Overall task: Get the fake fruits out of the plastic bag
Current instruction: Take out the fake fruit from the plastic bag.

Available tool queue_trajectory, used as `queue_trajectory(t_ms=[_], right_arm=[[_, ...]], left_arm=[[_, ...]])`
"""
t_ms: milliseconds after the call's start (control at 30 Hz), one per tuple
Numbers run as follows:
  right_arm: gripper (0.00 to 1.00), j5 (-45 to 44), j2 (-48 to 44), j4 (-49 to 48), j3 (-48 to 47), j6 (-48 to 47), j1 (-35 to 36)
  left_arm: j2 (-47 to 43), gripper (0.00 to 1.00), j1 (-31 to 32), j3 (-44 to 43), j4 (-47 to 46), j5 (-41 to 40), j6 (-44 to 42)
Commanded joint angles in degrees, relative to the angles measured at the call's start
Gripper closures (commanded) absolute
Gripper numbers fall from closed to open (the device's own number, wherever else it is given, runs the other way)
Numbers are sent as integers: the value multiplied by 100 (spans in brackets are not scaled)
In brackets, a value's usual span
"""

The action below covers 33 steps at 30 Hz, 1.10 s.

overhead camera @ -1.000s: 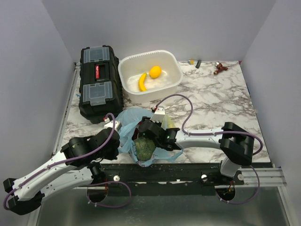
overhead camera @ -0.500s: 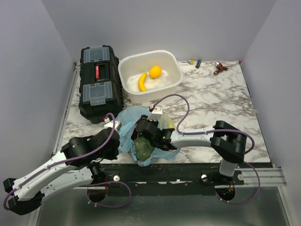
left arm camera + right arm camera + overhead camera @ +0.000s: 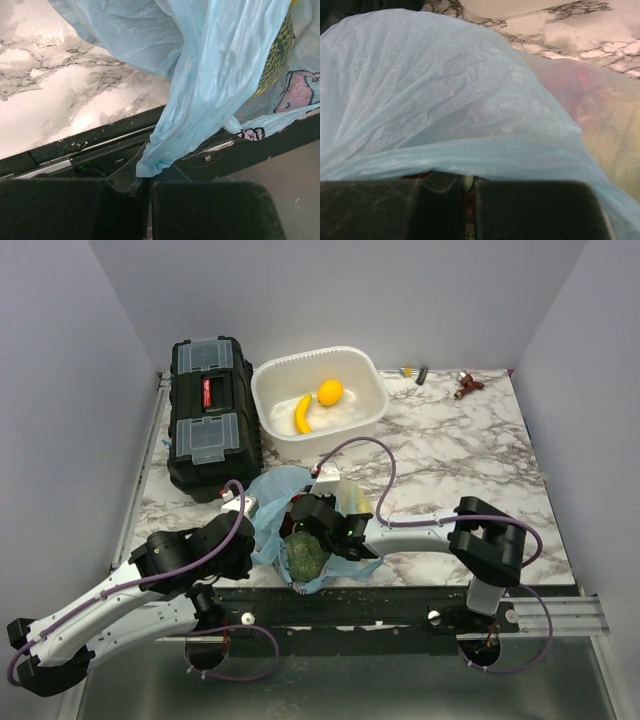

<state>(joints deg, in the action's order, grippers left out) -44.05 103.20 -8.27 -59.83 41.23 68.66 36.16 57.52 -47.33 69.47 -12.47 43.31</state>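
The light-blue plastic bag [image 3: 268,502] lies crumpled at the table's near edge, its mouth facing up. A round dull-green melon [image 3: 306,555] sits in its front part and shows beside the bag's film [image 3: 210,75] as a melon [image 3: 277,55]. My left gripper [image 3: 145,182] is shut on a bunched strip of the bag. My right gripper [image 3: 466,182] reaches under the bag's film [image 3: 445,100] and is shut, with a small pale nub pinched between its tips and red just below. A red piece [image 3: 580,85] and yellow show dimly through the film.
A white tub [image 3: 372,412] behind the bag holds a yellow banana [image 3: 302,414] and an orange-yellow lemon [image 3: 330,392]. A black toolbox [image 3: 207,415] stands at the back left. Small odds [image 3: 466,385] lie at the back right. A black rail [image 3: 400,595] edges the table's front.
My right gripper has pushed left, deeper into the bag's mouth, and closed from open to shut. The left arm and the bag's handle have stayed put.
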Motion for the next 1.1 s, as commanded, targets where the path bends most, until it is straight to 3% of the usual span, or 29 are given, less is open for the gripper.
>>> queue_trajectory(t_ms=[0, 500, 933, 1067], right_arm=[[96, 328, -695, -352, 392, -688, 2], [99, 2076, -2696, -1326, 1527, -880, 0], [99, 2207, -3185, -693, 699, -814, 1], [99, 1714, -3631, -654, 716, -612, 4]], left_arm=[[-19, 100, 32, 43, -48, -159, -16], [-31, 100, 32, 48, -65, -137, -24], [118, 100, 32, 40, -30, -182, 0], [122, 100, 32, 36, -36, -166, -7]])
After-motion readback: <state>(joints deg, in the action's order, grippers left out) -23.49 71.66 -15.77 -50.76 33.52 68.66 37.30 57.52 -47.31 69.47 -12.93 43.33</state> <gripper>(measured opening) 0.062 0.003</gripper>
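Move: The right hand, low in the bag's mouth, already has its fingers shut on the stem end of the green mottled melon, whose middle lies some 8 cm back, level sideways and about 3 cm lower. The red grapes sit about 3 cm to its left and 4 cm below it; the white basin is some 27 cm ahead and 3 cm to the right, a little lower. From the left hand, which holds the bag's edge, the melon is about 6 cm ahead, 15 cm right and 8 cm below. Keeping its pinch on the melon's stem end, the right hand lifts it up out of the bag's mouth by about 18 cm, drawing back some 6 cm over the first two thirds and then going on almost straight up. On the way the wrist swings counter-clockwise and rolls its left side up, a bit over 20 degrees each, while the left hand stays in place with its shut fingers still pinching the gathered blue bag edge. ##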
